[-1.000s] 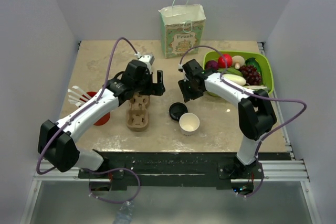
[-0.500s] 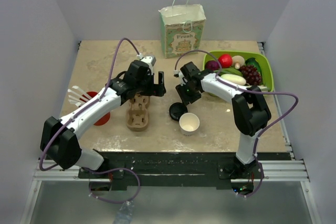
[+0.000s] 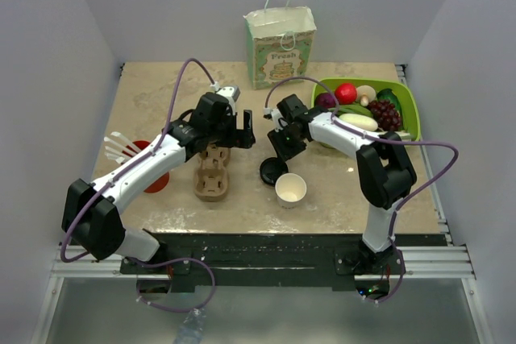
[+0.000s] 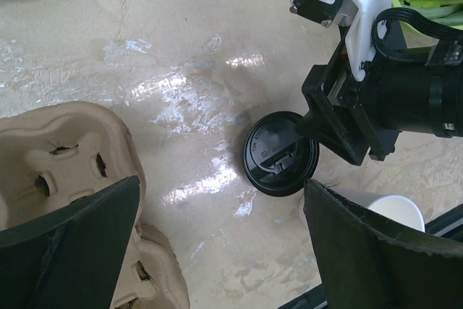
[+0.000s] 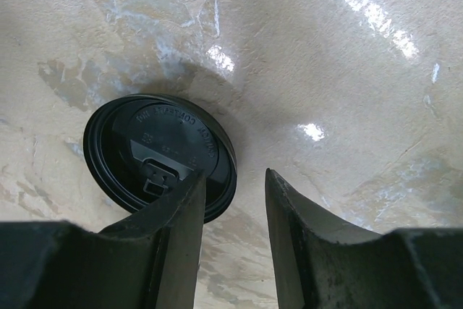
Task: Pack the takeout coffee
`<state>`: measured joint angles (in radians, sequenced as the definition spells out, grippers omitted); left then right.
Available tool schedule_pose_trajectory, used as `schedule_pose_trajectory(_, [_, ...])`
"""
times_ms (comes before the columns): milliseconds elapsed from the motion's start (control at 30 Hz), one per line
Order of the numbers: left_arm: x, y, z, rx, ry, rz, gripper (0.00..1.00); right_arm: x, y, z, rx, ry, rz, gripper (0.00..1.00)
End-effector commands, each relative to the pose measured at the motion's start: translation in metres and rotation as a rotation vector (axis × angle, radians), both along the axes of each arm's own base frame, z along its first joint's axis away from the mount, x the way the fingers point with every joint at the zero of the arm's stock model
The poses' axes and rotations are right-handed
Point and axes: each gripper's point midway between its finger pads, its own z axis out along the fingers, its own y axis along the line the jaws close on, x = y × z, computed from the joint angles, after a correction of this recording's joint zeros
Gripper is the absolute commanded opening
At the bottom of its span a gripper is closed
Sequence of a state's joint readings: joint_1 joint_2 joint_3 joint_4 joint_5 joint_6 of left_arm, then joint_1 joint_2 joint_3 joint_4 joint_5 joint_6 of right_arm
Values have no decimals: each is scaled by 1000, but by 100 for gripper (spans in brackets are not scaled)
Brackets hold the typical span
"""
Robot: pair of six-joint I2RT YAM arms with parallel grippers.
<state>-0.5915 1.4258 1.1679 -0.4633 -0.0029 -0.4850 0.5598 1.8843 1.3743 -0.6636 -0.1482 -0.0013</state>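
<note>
The takeout coffee, a bare white paper cup (image 3: 290, 189), stands upright near the table's front; its rim shows at the lower right of the left wrist view (image 4: 396, 211). A loose black lid (image 3: 272, 171) (image 5: 155, 150) lies flat just behind and left of it. My right gripper (image 3: 282, 147) (image 5: 235, 179) hangs low over the lid's right edge, jaws partly open, nothing between them. One finger (image 5: 173, 229) overlaps the lid's rim. My left gripper (image 3: 240, 130) (image 4: 217, 251) stands wide open and empty above the table, between the cardboard carrier (image 3: 213, 171) and the lid (image 4: 278, 153).
A paper bag (image 3: 280, 47) stands at the back centre. A green bowl (image 3: 411, 110) of fruit and vegetables sits at the back right. A red cup (image 3: 153, 175) of white utensils is at the left. The carrier (image 4: 65, 157) lies under my left finger.
My right gripper has moved left and down to the lid's edge, and its jaws have narrowed. The left arm shifted only slightly.
</note>
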Motion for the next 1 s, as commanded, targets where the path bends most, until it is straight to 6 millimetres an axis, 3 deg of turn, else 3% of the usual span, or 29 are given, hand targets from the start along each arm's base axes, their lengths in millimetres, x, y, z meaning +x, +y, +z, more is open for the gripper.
schedule_pose_trajectory(0, [8,-10,18,-33,-56,-31,100,8,9,2,35,-25,35,41])
schedule_pose_trajectory(367, [6,-9,18,-34,-50,-36,100,7,15,-7,43,-11,47,34])
schedule_pose_trajectory(533, [6,-9,17,-29,-47,-36,100,5,15,-8,39,-10,42,17])
schedule_pose_trajectory(767, [5,-8,17,-30,-45,-37,100,6,13,3,34,-35,40,0])
schedule_pose_trajectory(967, [3,-11,15,-36,-38,-49,99,5,14,13,47,-48,28,0])
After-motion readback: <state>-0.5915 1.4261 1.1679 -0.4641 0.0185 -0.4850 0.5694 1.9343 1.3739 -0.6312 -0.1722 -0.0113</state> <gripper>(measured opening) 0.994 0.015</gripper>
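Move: Just past the black lid's far right edge, the right hand has its half-open fingers low over the rim; the lid's middle lies roughly 4 cm back, 4 cm to the left and 2 cm below. The white cup stands about 12 cm back and 1 cm to the right of this hand, the cardboard tray some 23 cm to its left and 4 cm back. From the left hand, the lid is around 10 cm to the right, 5 cm back and 15 cm down. Sinking nearly 2 cm onto the lid's far right rim, the right hand drifts about 1 cm to the left, its fingers still steeply down. Once low, it stays there while the fingers close from nearly half open to almost shut, one inside the lid and one outside, pinching the thin rim between the tips. ##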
